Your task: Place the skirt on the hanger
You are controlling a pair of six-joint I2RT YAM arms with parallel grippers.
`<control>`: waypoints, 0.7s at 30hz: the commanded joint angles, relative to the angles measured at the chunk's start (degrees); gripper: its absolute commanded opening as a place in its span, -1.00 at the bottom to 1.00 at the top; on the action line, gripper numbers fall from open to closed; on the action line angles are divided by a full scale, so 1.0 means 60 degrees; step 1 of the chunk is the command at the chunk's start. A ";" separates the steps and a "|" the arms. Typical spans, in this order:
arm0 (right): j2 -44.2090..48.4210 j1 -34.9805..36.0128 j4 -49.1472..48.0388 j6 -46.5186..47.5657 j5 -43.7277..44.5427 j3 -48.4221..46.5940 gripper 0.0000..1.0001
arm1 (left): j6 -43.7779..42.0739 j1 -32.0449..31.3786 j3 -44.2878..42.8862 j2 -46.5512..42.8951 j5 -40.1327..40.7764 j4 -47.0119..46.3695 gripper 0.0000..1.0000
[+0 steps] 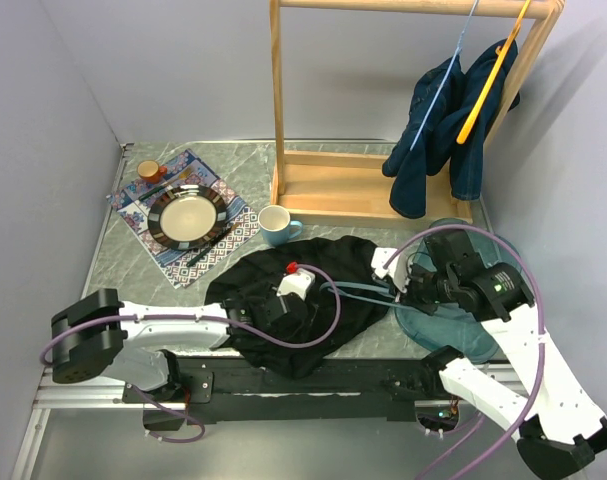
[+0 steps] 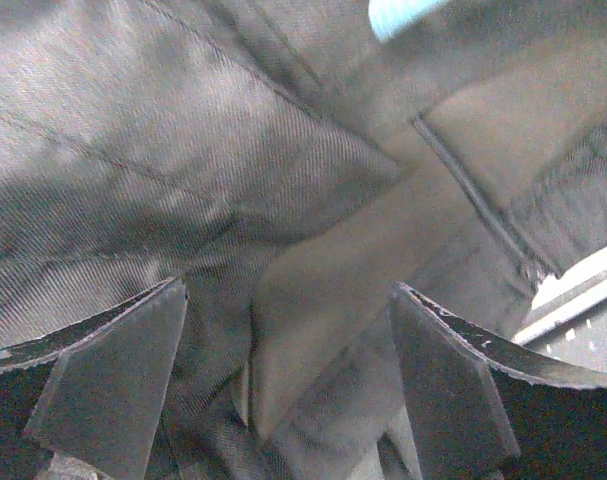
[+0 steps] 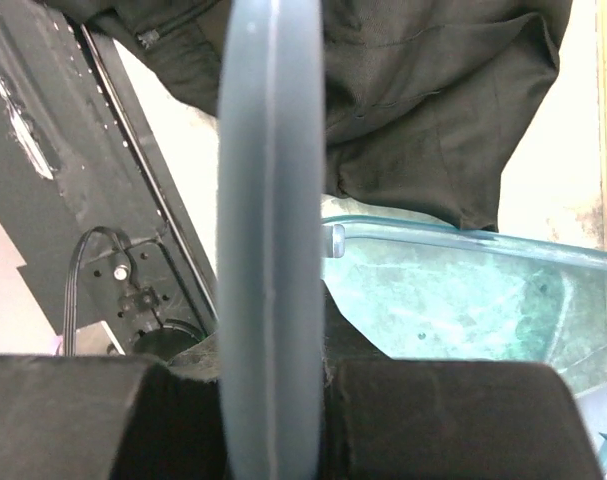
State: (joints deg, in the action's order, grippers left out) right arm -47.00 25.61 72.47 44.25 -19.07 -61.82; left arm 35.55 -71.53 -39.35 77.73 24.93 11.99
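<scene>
The black skirt (image 1: pixel 283 270) lies crumpled on the table near the front edge. My left gripper (image 1: pixel 279 300) rests on it. In the left wrist view the left gripper (image 2: pixel 283 400) is open, with a raised fold of the skirt (image 2: pixel 323 290) standing between its fingers (image 2: pixel 113 390), apart from both of them. My right gripper (image 1: pixel 408 290) is shut on the light blue hanger (image 1: pixel 363 290), whose arm reaches left over the skirt. Seen from the right wrist, the hanger (image 3: pixel 271 200) runs straight up from between the pads of the right gripper (image 3: pixel 273 400), with the skirt (image 3: pixel 433 110) beyond it.
A wooden clothes rack (image 1: pixel 313 180) stands at the back with a blue denim garment (image 1: pixel 448 130) on an orange hanger (image 1: pixel 488 85). A blue mug (image 1: pixel 276 225), a plate (image 1: pixel 188 217) on a patterned mat and a small orange cup (image 1: pixel 148 171) sit at the left. A translucent teal container (image 3: pixel 453 290) lies beside my right gripper.
</scene>
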 commanded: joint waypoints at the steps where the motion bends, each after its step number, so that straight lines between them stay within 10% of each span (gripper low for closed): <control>1: 0.0012 -0.0064 -0.0198 -0.0285 -0.0321 -0.0302 -1.00 | 0.0050 -0.0120 -0.0281 0.0474 0.1263 -0.0227 0.70; 5: -0.0018 -0.0122 -0.0037 -0.0226 -0.0659 -0.0419 -1.00 | 0.0534 -0.0135 -0.0516 0.0989 0.2288 0.0140 0.59; 10: 0.0041 -0.0137 0.0065 -0.0168 -0.0835 -0.0375 -1.00 | 0.1033 -0.0135 -0.0560 0.1385 0.2921 0.0360 -0.23; 21: -0.0017 -0.0137 0.0694 0.0724 -0.1872 -0.0214 -1.00 | 0.0784 0.0011 -0.0897 -0.0972 0.1237 0.1692 -0.98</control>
State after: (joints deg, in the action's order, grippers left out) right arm -47.33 25.08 74.83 45.12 -25.08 -61.82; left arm 40.12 -72.29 -41.74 77.95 35.81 18.68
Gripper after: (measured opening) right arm 0.176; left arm 0.040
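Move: Just below the open left fingers lies the skirt edge to be pinched, roughly 3 cm ahead, 3 cm left and 3 cm down. The free end of the blue-grey hanger hangs some 4 cm ahead, 4 cm right and 4 cm above the left hand; the mug stands about 19 cm ahead of that hand and 7 cm left, a touch lower. From the right hand, that skirt edge is about 20 cm left, 3 cm ahead and 16 cm down. Reaching forward and left with a dip of about 2.5 cm, the left hand turns slightly counter-clockwise and shuts its wide-open fingers on the skirt edge, pinching a fold; it then rises some 3.5 cm with the cloth. Meanwhile the right hand keeps its grip on the hanger and eases it about 1.5 cm back and 1 cm left. ##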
